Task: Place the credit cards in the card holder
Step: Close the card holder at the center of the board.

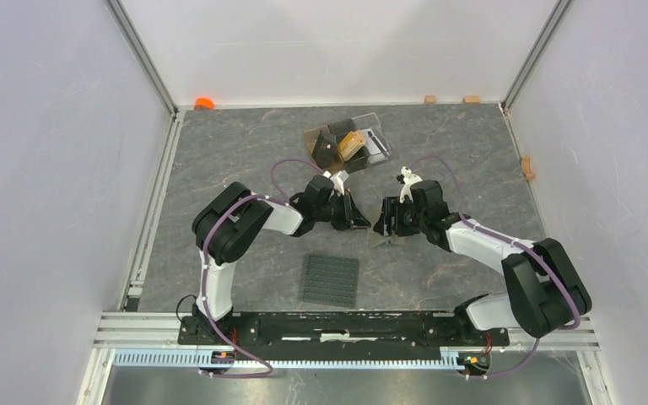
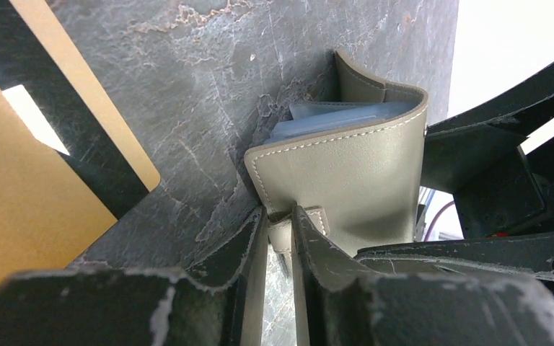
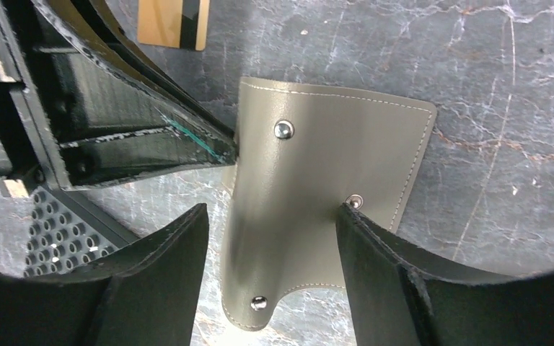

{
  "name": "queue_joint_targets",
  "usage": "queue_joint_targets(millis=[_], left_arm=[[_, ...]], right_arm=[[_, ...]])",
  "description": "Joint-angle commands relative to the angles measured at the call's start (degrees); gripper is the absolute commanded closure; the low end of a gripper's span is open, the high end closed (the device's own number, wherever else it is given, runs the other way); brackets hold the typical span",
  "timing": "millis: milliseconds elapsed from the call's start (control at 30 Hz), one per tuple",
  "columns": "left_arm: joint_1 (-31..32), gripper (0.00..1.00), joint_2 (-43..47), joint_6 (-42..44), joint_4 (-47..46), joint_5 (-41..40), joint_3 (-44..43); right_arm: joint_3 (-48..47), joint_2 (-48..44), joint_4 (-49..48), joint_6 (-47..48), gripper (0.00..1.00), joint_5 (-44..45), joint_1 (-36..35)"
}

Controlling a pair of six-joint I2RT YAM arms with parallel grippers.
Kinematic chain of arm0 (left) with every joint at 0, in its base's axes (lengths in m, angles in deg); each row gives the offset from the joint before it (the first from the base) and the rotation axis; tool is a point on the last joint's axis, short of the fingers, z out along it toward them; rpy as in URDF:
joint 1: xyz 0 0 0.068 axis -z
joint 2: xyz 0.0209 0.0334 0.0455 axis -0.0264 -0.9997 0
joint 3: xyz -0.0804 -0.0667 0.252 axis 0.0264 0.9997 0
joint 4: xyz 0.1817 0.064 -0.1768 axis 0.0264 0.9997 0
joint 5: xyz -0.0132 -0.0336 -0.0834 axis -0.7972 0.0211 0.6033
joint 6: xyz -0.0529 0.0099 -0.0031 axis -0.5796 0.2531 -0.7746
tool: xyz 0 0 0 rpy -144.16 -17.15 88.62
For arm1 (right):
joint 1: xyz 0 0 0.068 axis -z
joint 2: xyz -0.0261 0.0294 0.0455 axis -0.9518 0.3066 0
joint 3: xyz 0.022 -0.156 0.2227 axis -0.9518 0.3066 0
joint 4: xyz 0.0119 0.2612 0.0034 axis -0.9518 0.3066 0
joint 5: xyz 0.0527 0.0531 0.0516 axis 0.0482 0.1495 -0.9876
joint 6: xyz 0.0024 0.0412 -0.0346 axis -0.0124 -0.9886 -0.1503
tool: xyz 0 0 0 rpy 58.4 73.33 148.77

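The olive-taupe card holder lies partly open on the table between both grippers. My left gripper is shut on its small snap tab, and the bluish clear pockets show inside the fold. My right gripper is open and straddles the holder's flap, with one fingertip by a snap stud. A gold-orange card with a black stripe lies on the table beside the holder, also in the right wrist view. Dark and tan cards stand in the clear stand. The white-silver card is in the stand too.
A dark grey studded mat lies near the front edge, its corner showing in the right wrist view. An orange object and small wooden blocks sit along the back and right edges. White walls enclose the table.
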Motion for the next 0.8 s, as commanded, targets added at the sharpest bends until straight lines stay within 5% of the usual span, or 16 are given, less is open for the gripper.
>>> queue_joint_targets(millis=[0,133,300,467,767], left_arm=[[0.55,0.76,-2.54,-1.38,-1.1,0.37,0.47],[0.62,0.76,-2.27,-1.52,-1.76,0.85,0.04],[0.82,0.72,0.41,-0.75,-1.54,0.77,-0.24],[-0.82,0.47,9.78,3.26,5.66,-2.0,0.25],[-7.32,0.28,28.64,9.67,18.08,-8.96,7.79]], right_arm=[[0.45,1.2,-4.02,-2.0,0.34,-3.7,-0.27],[0.05,0.08,-3.17,-1.59,0.46,-2.07,-0.3],[-2.21,-0.65,-0.56,0.17,0.78,0.02,-0.3],[-7.64,-3.01,9.63,7.16,0.96,9.4,-0.37],[-16.11,-2.13,24.51,16.9,1.0,45.65,-8.73]])
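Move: The folded card holder sits between the right hand's open fingers, its middle about 2 cm to that hand's right, level fore-and-aft and 1 cm below. A loose gold card lies roughly 8 cm ahead and 10 cm left of the right hand; the green studded pad is some 15 cm back and 14 cm left. From the left hand, its tips at the strap edge, the holder's middle is about 5 cm right and 1 cm back, at its height. Nearly in place at first, the right hand closes its fingers across the folded holder and pinches it, then carries it right, up and forward about 5 cm to the right, rolling some 25 degrees, left side down. The left hand stays at the strap edge during that grip, then opens, comes free and retreats quickly up and left. ##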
